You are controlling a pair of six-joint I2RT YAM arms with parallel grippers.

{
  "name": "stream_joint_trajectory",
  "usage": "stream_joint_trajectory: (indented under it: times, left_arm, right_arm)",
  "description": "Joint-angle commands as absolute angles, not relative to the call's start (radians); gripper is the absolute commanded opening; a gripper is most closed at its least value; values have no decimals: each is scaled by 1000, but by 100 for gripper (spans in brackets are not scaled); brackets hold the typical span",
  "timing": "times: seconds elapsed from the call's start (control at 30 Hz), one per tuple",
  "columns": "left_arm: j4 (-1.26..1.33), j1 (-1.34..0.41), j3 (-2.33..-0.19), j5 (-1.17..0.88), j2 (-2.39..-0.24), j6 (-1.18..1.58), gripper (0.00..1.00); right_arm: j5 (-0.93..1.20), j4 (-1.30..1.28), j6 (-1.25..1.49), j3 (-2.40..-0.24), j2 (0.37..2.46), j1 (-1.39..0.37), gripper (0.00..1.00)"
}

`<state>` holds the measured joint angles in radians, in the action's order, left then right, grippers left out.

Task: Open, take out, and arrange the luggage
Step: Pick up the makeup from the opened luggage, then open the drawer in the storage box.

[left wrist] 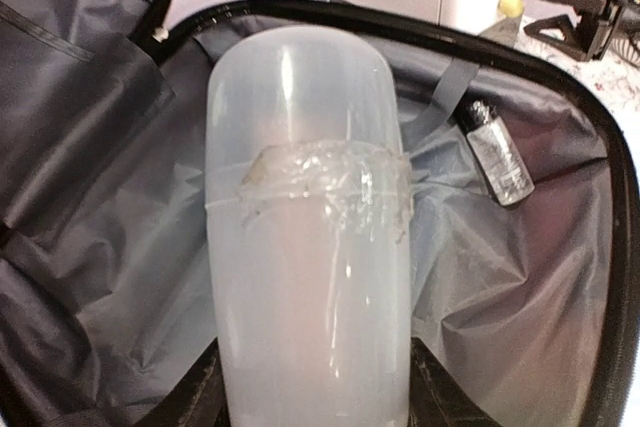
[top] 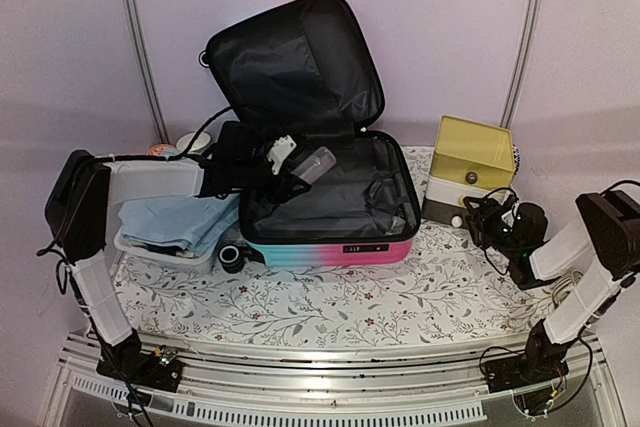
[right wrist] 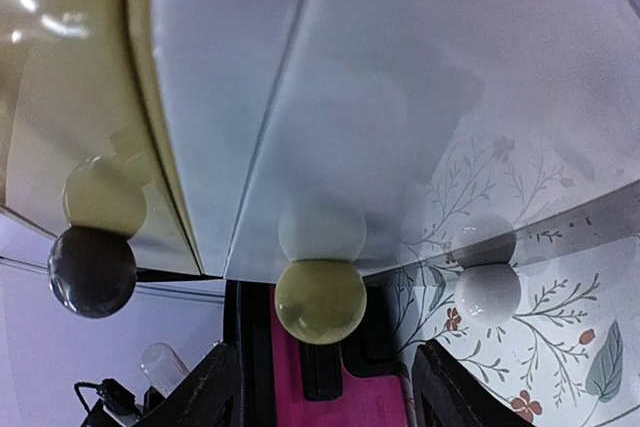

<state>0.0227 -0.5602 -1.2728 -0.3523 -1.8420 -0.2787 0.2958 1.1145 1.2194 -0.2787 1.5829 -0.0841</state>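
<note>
The luggage (top: 330,250) lies open in the middle of the table, lid propped up, its black lining (left wrist: 520,287) showing. My left gripper (left wrist: 312,377) is shut on a translucent plastic cylinder (left wrist: 305,217) with tape round its middle and holds it over the open shell (top: 315,162). A small clear bottle (left wrist: 497,152) lies inside in the front right corner. My right gripper (right wrist: 325,387) stands open at the front of the yellow-topped drawer box (top: 470,162). A yellow knob (right wrist: 320,300) sits between the fingers, which are clear of it on both sides.
A white basket (top: 160,179) holding a folded blue cloth (top: 175,222) stands left of the luggage, under my left arm. The drawer box also has a white knob (right wrist: 487,293) and a dark knob (right wrist: 92,271). A floral cloth (top: 400,297) covers the table.
</note>
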Motion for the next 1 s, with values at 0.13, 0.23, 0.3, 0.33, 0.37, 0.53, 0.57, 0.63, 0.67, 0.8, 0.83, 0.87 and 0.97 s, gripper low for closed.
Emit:
stream_joint_trajectory:
  times: [0.13,0.23,0.3,0.33,0.37,0.53,0.57,0.63,0.67,0.8,0.83,0.87,0.97]
  left_arm:
    - [22,-586,-1217,-316,-1745,-244,45]
    - [9,-599,-1211,-302,-1730,-243,45]
    - [6,-605,-1208,-297,-1721,-245,45]
    - [5,-607,-1204,-294,-1717,-245,45]
    - [3,-609,-1202,-292,-1713,-245,45]
    - [-15,-621,-1196,-276,-1701,-241,45]
    - [-18,-623,-1193,-272,-1697,-241,45]
    - [-20,-627,-1185,-265,-1688,-239,45]
    - [-22,-629,-1181,-263,-1683,-238,45]
    - [-28,-641,-1166,-250,-1661,-234,45]
    - [-28,-644,-1160,-248,-1655,-233,45]
    - [-28,-646,-1156,-247,-1649,-231,45]
    - [-30,-654,-1151,-242,-1634,-224,45]
  right_arm:
    - [257,1250,1262,-333,1660,-81,55]
    - [260,1259,1272,-356,1688,-81,51]
    - [253,1279,1288,-357,1697,-81,45]
    - [249,1279,1293,-358,1697,-81,41]
    - [244,1277,1296,-357,1693,-81,38]
    - [231,1276,1305,-323,1669,-81,27]
    - [229,1276,1309,-312,1661,-81,27]
    - [224,1276,1315,-284,1635,-81,26]
    - [223,1273,1313,-267,1621,-82,26]
    - [211,1250,1304,-194,1551,-77,25]
    - [208,1246,1300,-171,1530,-75,25]
    - [207,1240,1297,-156,1518,-74,25]
    - [222,1236,1300,-115,1492,-75,24]
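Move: The yellow knob of the white middle drawer is about 3 cm straight ahead of my right fingertips, at their height. The dark knob stands some 7 cm above that knob and the white knob about 6 cm below it, both about as far out. My left hand already holds the clear makeup bottle over the open suitcase; from it the yellow knob is roughly 30 cm to the right, about level with it forward, and 6 cm lower. I ease my right hand about 2 cm forward onto the yellow knob, closing my half-open fingers around it, then draw back some 4 cm towards my base, drifting slightly right, to pull the white drawer. Meanwhile my left hand keeps its grip on the makeup bottle and brings it back about 4 cm and up 2 cm above the suitcase. ##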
